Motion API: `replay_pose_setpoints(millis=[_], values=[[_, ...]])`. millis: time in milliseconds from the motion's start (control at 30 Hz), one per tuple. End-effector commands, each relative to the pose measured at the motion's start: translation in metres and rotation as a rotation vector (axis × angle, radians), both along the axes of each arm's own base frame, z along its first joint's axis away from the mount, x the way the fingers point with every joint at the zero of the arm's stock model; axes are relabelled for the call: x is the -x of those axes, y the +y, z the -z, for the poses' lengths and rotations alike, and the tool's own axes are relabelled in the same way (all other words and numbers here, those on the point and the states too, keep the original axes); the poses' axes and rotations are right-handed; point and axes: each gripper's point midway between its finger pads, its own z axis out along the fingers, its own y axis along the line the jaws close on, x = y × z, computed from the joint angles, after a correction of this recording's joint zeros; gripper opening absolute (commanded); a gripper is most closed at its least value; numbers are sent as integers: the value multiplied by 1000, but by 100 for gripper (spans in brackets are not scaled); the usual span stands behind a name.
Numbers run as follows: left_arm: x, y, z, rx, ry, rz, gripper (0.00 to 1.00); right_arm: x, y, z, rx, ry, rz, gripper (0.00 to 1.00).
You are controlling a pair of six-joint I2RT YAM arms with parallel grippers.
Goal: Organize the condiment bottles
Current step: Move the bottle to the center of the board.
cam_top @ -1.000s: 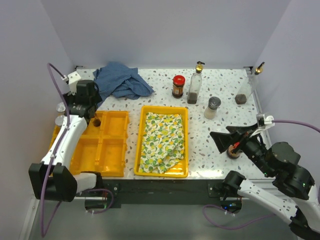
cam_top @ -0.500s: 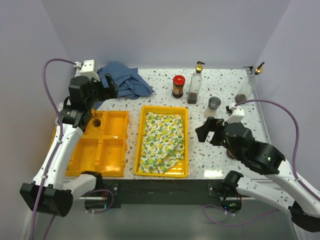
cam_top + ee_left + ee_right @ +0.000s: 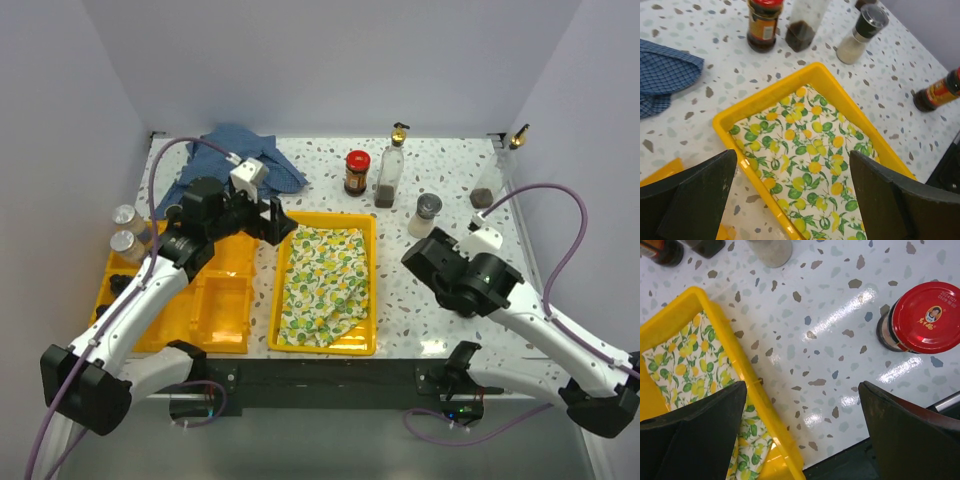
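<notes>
The condiment bottles stand apart on the speckled table. At the back are a red-lidded jar (image 3: pixel 357 172) (image 3: pixel 762 25), a clear bottle with a gold pourer (image 3: pixel 391 168) (image 3: pixel 802 25) and a grey-capped shaker (image 3: pixel 425 215) (image 3: pixel 862 32). Another gold-pourer bottle (image 3: pixel 490 185) is at the far right, and two grey-capped shakers (image 3: pixel 126 230) stand at the left edge. A second red-lidded jar (image 3: pixel 922 317) (image 3: pixel 940 90) stands right of my right gripper (image 3: pixel 802 430) (image 3: pixel 420 258), which is open and empty, with table and the lemon tray's edge between its fingers. My left gripper (image 3: pixel 795 195) (image 3: pixel 268 215) hangs open and empty over the lemon tray's left rim.
A yellow tray (image 3: pixel 285 250) (image 3: pixel 740 360) (image 3: pixel 765 100) lined with a lemon-print cloth (image 3: pixel 325 275) lies in the middle. A yellow compartment tray (image 3: pixel 215 295) lies to its left. A blue checked cloth (image 3: pixel 240 160) (image 3: pixel 665 75) is crumpled at the back left.
My left arm has swung from the back left corner rightward to the lemon tray. My right arm has moved in over the table and now covers the front-right jar from above.
</notes>
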Motion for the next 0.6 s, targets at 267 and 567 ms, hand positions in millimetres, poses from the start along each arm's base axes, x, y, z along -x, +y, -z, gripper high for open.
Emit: replay_pose_setpoints(millis=[267, 567], values=[[31, -36, -6, -12, -125, 156, 100, 27, -105, 1, 274, 108, 323, 98], [27, -24, -10, -18, -154, 75, 100, 44, -124, 28, 313, 196, 412, 98]])
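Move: The red-capped bottle standing at the front right is roughly 11 cm to the right of the right hand, about level with it fore and aft, its middle some 14 cm below. The pepper mill stands about 18 cm straight ahead of that hand. The yellow tray's centre is some 23 cm to its left and 6 cm ahead. From the left hand, the red-capped bottle is about 44 cm to the right, 10 cm back and 19 cm below. Over towards the red-capped bottle goes the right hand, touching nothing: about 8 cm to the right at steady height, then also sinking some 3 cm as it closes in from above. It turns about 20 degrees clockwise, fingers staying wide open. The empty left hand swings back and right by the yellow tray, then eases back a little, open too. ##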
